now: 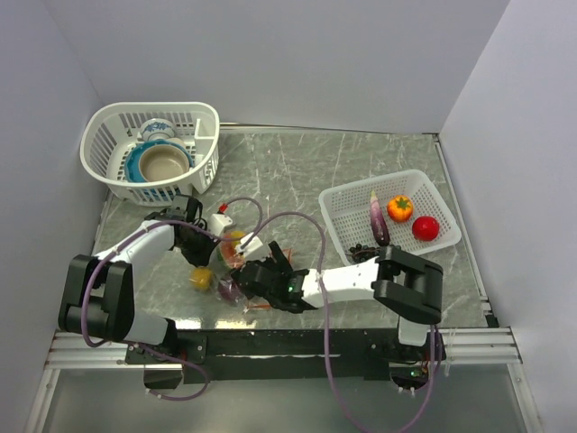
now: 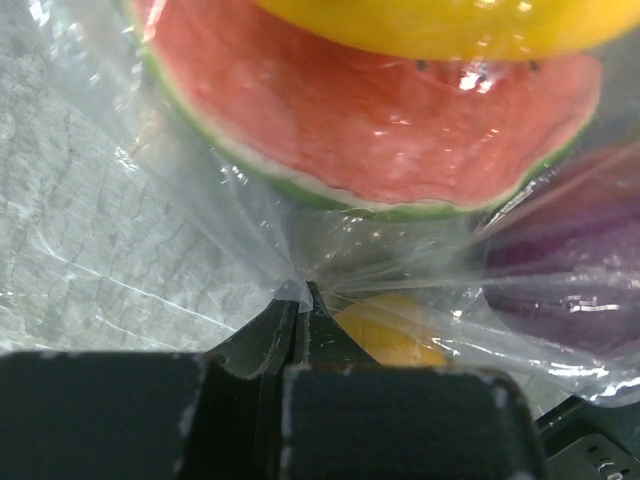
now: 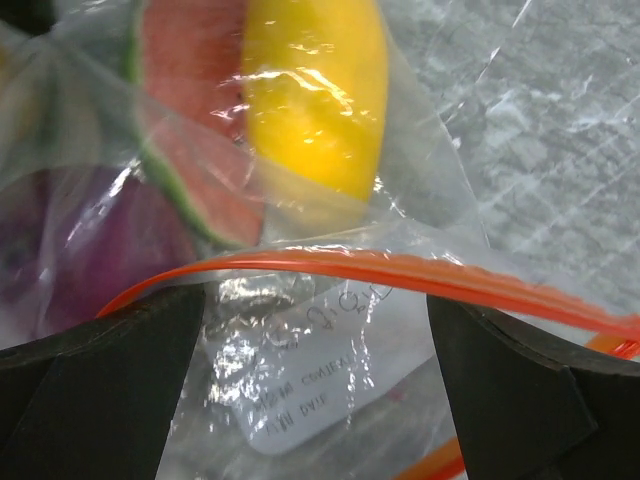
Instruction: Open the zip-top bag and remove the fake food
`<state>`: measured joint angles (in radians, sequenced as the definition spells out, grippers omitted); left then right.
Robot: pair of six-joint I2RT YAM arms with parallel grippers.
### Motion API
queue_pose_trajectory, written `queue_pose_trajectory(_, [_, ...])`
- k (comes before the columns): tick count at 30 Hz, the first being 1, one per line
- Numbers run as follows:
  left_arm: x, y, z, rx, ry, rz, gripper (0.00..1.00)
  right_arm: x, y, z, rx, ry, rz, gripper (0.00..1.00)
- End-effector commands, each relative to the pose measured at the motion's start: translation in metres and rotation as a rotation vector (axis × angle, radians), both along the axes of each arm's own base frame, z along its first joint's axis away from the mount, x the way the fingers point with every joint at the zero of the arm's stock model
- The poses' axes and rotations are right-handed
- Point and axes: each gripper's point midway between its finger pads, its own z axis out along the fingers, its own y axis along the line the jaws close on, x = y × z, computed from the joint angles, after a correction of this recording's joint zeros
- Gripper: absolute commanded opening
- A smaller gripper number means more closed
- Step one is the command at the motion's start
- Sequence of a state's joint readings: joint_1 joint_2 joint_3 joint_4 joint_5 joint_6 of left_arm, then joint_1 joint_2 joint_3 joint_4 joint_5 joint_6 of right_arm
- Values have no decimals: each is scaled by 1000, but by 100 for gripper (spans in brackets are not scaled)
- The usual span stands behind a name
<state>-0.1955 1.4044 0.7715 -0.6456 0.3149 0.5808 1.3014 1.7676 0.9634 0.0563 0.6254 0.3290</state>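
Note:
The zip-top bag [image 1: 233,259] lies between my two grippers near the table's front, clear and crinkled. My left gripper [image 2: 300,295] is shut on a pinch of its plastic. Inside the bag the fake food shows: a watermelon slice [image 2: 370,130], a yellow piece [image 2: 450,25] and a purple one [image 2: 570,260]. My right gripper [image 3: 315,330] stands open, one finger on each side of the bag's mouth, where the orange-red zip strip [image 3: 400,270] arches over a white label [image 3: 320,380]. A small yellow-orange fruit [image 1: 200,278] lies by the bag's left side.
A white basket [image 1: 343,203] at the right holds an eggplant [image 1: 377,219], an orange fruit [image 1: 399,208], a red tomato [image 1: 425,228] and dark grapes [image 1: 365,251]. Another white basket [image 1: 104,135] at the back left holds blue-and-white bowls [image 1: 162,161].

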Motion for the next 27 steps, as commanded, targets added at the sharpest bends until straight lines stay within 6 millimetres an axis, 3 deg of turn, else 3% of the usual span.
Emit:
queue_pose_trajectory(1, [0,-1,1,-5,-13,-22,1,37,20,23,116,-42,-35,100])
queue_pose_trajectory(10, [-2,-1,-3,-3,6,-46,1,53,59,41,174,-79,48,100])
queue_pose_trajectory(16, [-3,-2,-2,-8,13,-57,1,50,77,29,181,-50,96,100])
queue_pose_trajectory(26, [-14,-5,-6,-28,50,-99,1,51,81,-4,171,8,92,100])
queue_pose_trajectory(27, [-16,-5,-7,-28,52,-106,1,52,81,-6,168,6,89,96])
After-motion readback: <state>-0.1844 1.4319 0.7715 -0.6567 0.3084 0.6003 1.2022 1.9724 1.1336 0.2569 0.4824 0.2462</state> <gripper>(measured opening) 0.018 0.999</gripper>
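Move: The yellow fruit lies in the bag about 6 cm ahead of the right hand, 3 cm to its left and slightly below; the watermelon slice is some 4 cm ahead and 5 cm left. The purple vegetable sits roughly 4 cm back and 5 cm left, low down. From the left hand, which already pinches the bag, the yellow fruit is about 9 cm right, 3 cm ahead and about level. Forward first, then left, each by roughly 5 cm, the right hand goes farther into the bag towards the yellow fruit and watermelon slice, fingers staying wide open and the orange zip rim still across their tips. The left hand stays nearly in place, still shut on the bag film. ##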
